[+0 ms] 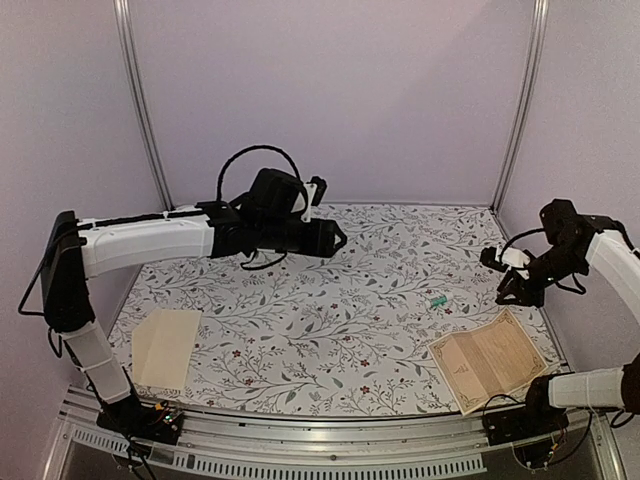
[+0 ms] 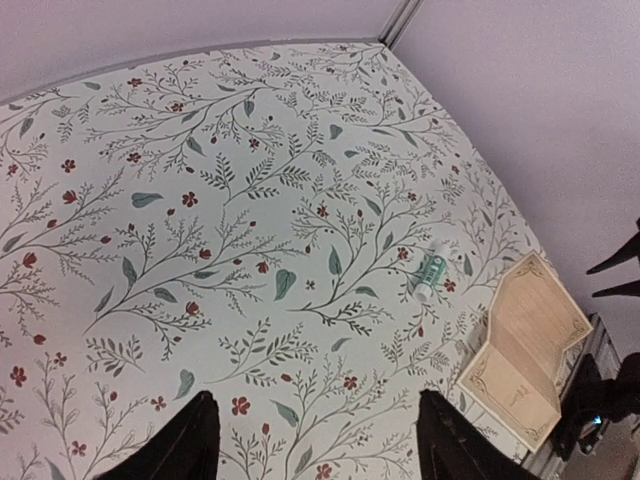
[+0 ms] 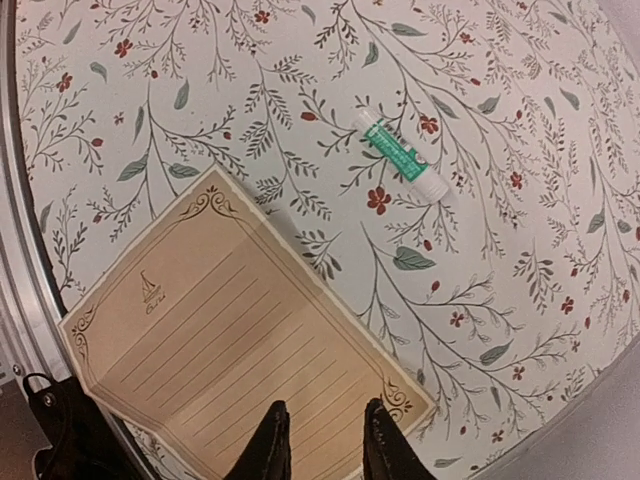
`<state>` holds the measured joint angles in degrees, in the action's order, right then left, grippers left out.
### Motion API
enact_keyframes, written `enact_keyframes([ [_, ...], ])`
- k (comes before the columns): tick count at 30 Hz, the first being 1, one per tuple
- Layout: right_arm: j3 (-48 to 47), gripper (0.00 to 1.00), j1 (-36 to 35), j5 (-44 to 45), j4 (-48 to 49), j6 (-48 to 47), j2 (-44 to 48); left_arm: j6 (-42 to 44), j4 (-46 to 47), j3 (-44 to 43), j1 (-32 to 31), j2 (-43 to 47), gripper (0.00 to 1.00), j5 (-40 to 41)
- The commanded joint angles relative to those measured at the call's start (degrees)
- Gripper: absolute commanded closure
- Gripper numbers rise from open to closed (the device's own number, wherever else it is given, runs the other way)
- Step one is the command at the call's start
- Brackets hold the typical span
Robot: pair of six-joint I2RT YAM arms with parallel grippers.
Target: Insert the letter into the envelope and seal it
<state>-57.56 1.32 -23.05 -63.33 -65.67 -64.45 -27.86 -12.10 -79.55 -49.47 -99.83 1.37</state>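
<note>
The letter (image 1: pixel 492 358), a tan ruled sheet with an ornate border and fold creases, lies flat at the near right of the table; it also shows as the letter (image 3: pixel 230 340) and the letter (image 2: pixel 525 345). The plain cream envelope (image 1: pixel 166 346) lies at the near left. My right gripper (image 1: pixel 515 285) hovers above the letter's far edge; in its wrist view the right gripper (image 3: pixel 320 440) has its jaws partly apart with nothing between them. My left gripper (image 1: pixel 335 238) hangs high over the table's far middle, and the left gripper (image 2: pixel 315 440) is open and empty.
A small green-and-white glue stick (image 1: pixel 437 301) lies on the floral tablecloth just beyond the letter, also seen as the glue stick (image 3: pixel 405 160) and the glue stick (image 2: pixel 432 272). The metal front rail (image 1: pixel 330 415) runs along the near edge. Purple walls close in the back and sides.
</note>
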Motion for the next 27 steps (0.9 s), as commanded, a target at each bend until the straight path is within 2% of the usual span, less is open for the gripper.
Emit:
enact_keyframes([
  [1, 6.0, 0.81, -3.3, 2.8, -6.8, -9.6, 1.7, -4.6, -2.6, -0.1, -1.6, -1.8, 0.33, -3.6],
  [4, 9.2, 0.91, -6.3, 3.9, -5.9, -11.3, 2.5, -5.8, -3.2, 0.4, -2.2, -2.0, 0.34, -3.8],
  [6, 11.2, 0.94, -8.2, 5.1, -4.8, -12.0, 2.6, -6.4, -3.4, 0.8, -2.3, -2.0, 0.34, -3.9],
  [13, 17.3, 0.98, -13.5, 10.7, 0.4, -15.6, 1.8, -9.5, -2.1, 2.3, -2.4, -1.5, 0.36, -5.3],
  [27, 20.0, 1.0, -17.7, 13.3, 7.2, -19.2, -9.6, -14.5, -2.7, 5.2, -2.7, 0.6, 0.36, -3.9],
])
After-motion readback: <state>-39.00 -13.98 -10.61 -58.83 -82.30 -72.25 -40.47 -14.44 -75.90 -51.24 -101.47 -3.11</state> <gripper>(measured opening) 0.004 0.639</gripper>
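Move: The letter's middle lies roughly 8 cm back from the right hand and 1 cm to its left, about 15 cm below. The glue stick is some 8 cm ahead of the right hand and 13 cm to its left, as far down. From the left hand the letter is about 37 cm to the right, 18 cm back and 20 cm below. Right hand sinks 12 cm and back 8 onto the letter's middle, turning counter-clockwise, fingers shutting; left sinks too. ##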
